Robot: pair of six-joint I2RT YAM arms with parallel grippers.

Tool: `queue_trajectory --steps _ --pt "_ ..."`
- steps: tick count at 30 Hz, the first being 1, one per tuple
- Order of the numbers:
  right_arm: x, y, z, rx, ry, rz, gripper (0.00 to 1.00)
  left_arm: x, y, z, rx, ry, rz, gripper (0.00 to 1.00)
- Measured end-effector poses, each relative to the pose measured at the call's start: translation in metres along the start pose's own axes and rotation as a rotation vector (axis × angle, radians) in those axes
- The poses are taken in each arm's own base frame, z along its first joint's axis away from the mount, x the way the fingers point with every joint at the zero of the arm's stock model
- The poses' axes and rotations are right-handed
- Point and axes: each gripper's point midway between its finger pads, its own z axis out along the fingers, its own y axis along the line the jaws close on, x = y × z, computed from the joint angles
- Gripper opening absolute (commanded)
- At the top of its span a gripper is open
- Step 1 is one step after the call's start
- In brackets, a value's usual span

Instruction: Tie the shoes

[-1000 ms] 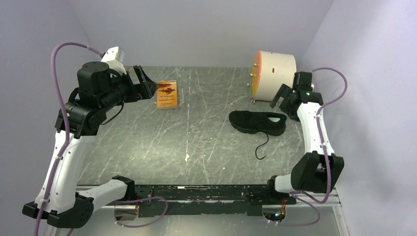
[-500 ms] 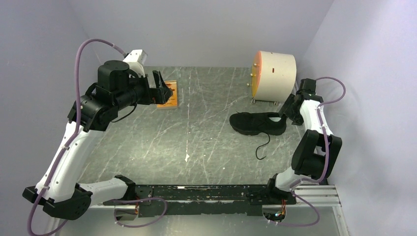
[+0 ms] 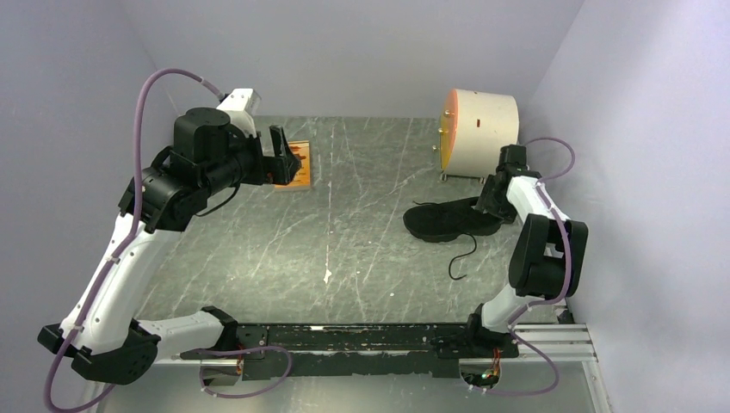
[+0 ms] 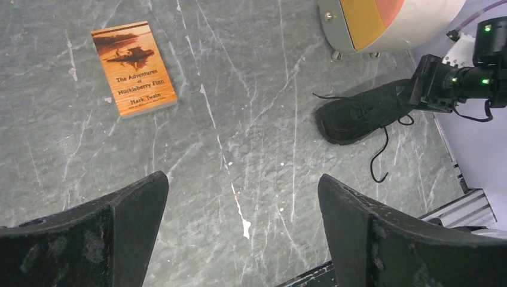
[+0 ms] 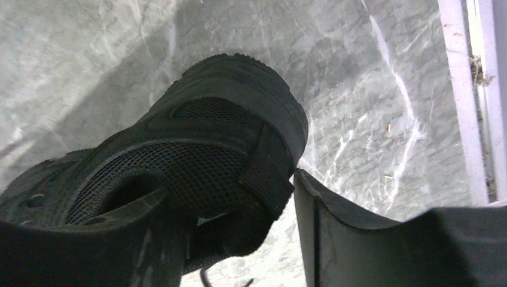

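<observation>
The black shoe [image 3: 443,221] lies at the right of the table, toe pointing left and heel tipped up. My right gripper [image 3: 488,202] is at that heel. In the right wrist view the mesh heel collar [image 5: 227,137] sits between the fingers, and the right gripper [image 5: 230,188] is closing on it, one finger inside the opening and the other against the heel tab. A loose black lace [image 3: 460,258] trails toward the near edge. My left gripper [image 3: 288,159] hovers high at the back left, and the left gripper [image 4: 242,179] is open and holds nothing. The left wrist view also shows the shoe [image 4: 359,113].
An orange paperback book [image 3: 293,166] lies at the back left under the left arm. A cream drum with an orange face [image 3: 478,133] stands just behind the shoe. The right wall is close beside the right arm. A metal rail [image 3: 361,335] runs along the near edge.
My right gripper came down to the shoe's heel and is closing on it, and the shoe has tipped and turned slightly. The left arm swung right over the book, then held still.
</observation>
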Motion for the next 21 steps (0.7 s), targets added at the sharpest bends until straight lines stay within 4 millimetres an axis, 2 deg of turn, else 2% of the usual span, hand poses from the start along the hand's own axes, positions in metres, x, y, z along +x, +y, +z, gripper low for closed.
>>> queue_trajectory --steps 2,4,6,9,13,16,21 --pt "0.001 0.003 0.003 0.017 0.001 -0.018 0.45 0.0 -0.001 -0.001 0.001 0.0 0.001 1.0" --pt "0.001 0.003 0.001 0.059 -0.012 -0.02 0.21 -0.001 -0.001 -0.002 0.003 -0.003 0.001 1.0" --pt "0.002 0.006 -0.005 0.091 -0.03 -0.019 0.03 -0.002 -0.002 -0.002 0.003 -0.004 0.001 1.0" --pt "0.013 0.017 -0.022 0.126 -0.06 0.0 0.0 -0.002 -0.002 0.0 0.002 -0.001 0.001 1.0" --pt "0.036 0.041 -0.057 0.145 -0.094 -0.024 0.0 -0.006 -0.004 0.002 0.003 -0.003 -0.001 1.0" --pt "0.061 0.077 -0.084 0.105 -0.142 -0.057 0.0 -0.009 -0.004 0.004 -0.003 -0.001 -0.004 1.0" --pt "0.128 0.148 -0.143 -0.035 -0.135 -0.098 0.0 -0.021 0.0 -0.003 -0.039 -0.024 -0.004 1.0"
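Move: The right hand's open fingers straddle the heel collar of the shoe; the shoe's middle lies about 10 cm to this hand's left, 2 cm back and some 3 cm lower. The loose lace end is about 12 cm back and 8 cm left, on the table; the white drum stands roughly 18 cm ahead and 3 cm left. From the raised left hand the shoe is some 38 cm right, 3 cm ahead and 34 cm below. With barely a dip, the right hand first closes its fingers almost fully and pinches the back of the shoe's collar at the heel. It then swings left ever faster, about 21 cm, drawing back some 9 cm towards the base and rising about 7 cm, carrying the shoe heel-first in its grip, away from the drum. ##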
